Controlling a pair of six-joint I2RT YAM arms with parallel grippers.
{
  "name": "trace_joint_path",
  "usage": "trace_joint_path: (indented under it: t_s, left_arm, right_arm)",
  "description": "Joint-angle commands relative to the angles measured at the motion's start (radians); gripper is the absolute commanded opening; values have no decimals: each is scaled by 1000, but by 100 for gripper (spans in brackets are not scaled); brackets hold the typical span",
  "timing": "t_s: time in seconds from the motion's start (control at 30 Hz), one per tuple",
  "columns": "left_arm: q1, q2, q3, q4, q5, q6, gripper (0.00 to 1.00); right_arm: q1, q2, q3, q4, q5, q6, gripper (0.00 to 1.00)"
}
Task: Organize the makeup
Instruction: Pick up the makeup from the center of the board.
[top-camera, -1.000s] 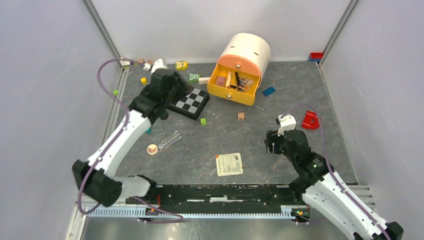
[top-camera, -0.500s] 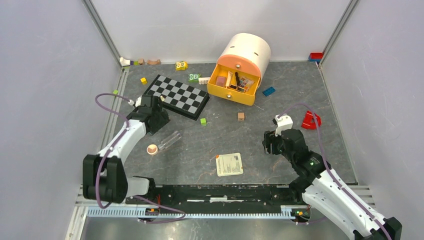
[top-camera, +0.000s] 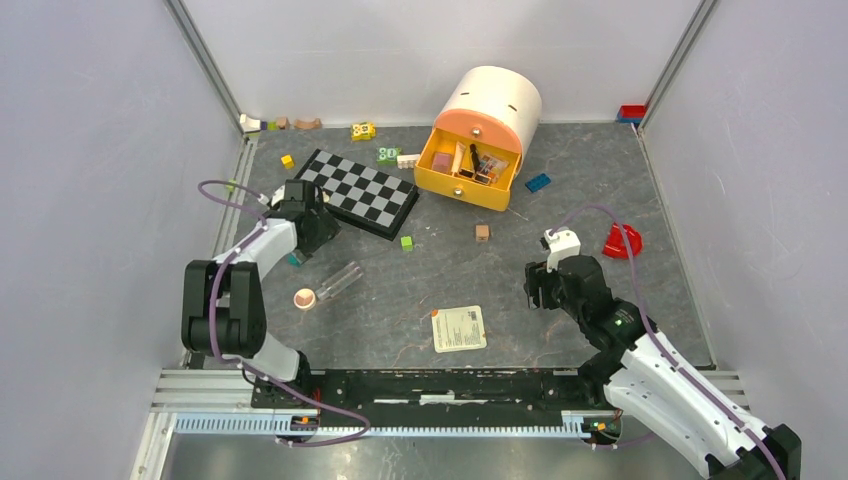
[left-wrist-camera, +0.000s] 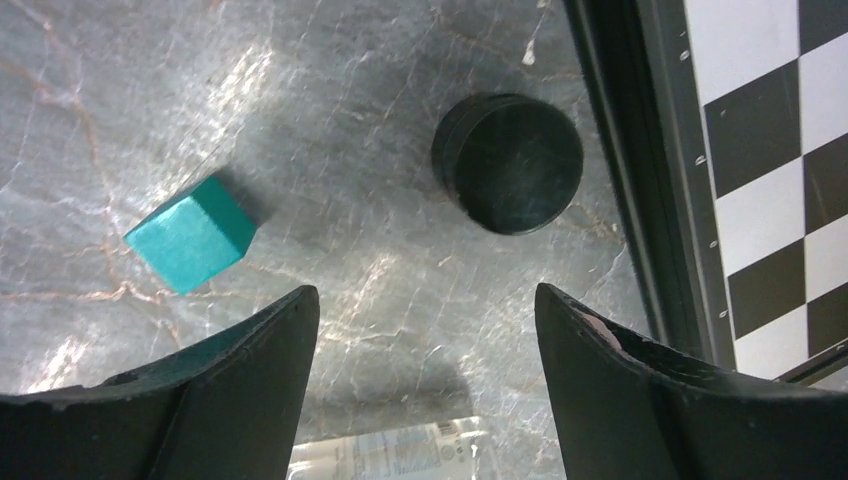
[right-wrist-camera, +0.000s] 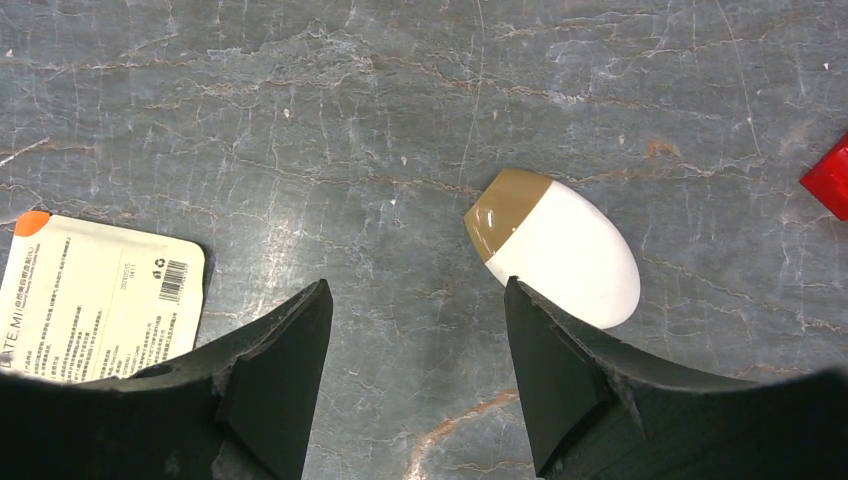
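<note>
My left gripper (left-wrist-camera: 425, 295) hangs open over bare floor, nothing between its fingers. Just ahead of it lie a black round pot (left-wrist-camera: 508, 163) and a teal cube (left-wrist-camera: 190, 245). The clear tube (left-wrist-camera: 400, 455) shows under its jaws. From above, the left gripper (top-camera: 305, 228) is beside the chessboard (top-camera: 362, 192), with the clear tube (top-camera: 338, 281) and round peach compact (top-camera: 304, 298) nearby. My right gripper (right-wrist-camera: 415, 290) is open and empty; the glossy white-and-gold egg-shaped case (right-wrist-camera: 565, 250) lies just past its right finger. The right gripper (top-camera: 540, 285) covers the egg-shaped case from above.
An orange drawer box (top-camera: 470, 170) at the back holds several cosmetics. A printed cream sachet (top-camera: 459, 328) lies near the front middle. A red piece (top-camera: 620, 241) sits at the right. Small toy bricks are scattered along the back and around the chessboard.
My left arm has drawn back from over the chessboard toward the near left, and its jaws have widened. My right gripper has shifted slightly left, jaws unchanged.
</note>
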Motion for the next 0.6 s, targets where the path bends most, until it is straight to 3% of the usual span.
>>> trace_joint_path:
  t_s: [0.0,0.57]
  left_arm:
    - [4,34,64,91,9,9,86]
    - [3,231,244,-20,-86,71,83]
  right_arm:
    - [3,-1,20,38,2,-15,71]
    - [4,-4,26,28,7,-21,71]
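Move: The black round jar stands about 6 cm straight ahead of the left hand, its middle some 4 cm lower. The chessboard's middle is about 15 cm ahead and 8 cm to the right of the hand; the teal block sits roughly 8 cm to the left and 1 cm back. The clear tube lies some 7 cm back and 3 cm to the right. From the idle right hand the jar is about 19 cm ahead and 51 cm to the left. Forward and almost level, the left hand glides about 5.5 cm towards the black jar, alongside the chessboard's edge, slowing to a stop with the jar lined up between and below its fingertips. The fingers stay wide open, still pointing steeply down and forward with the wrist hardly turning. No touch on the jar is to be seen. ##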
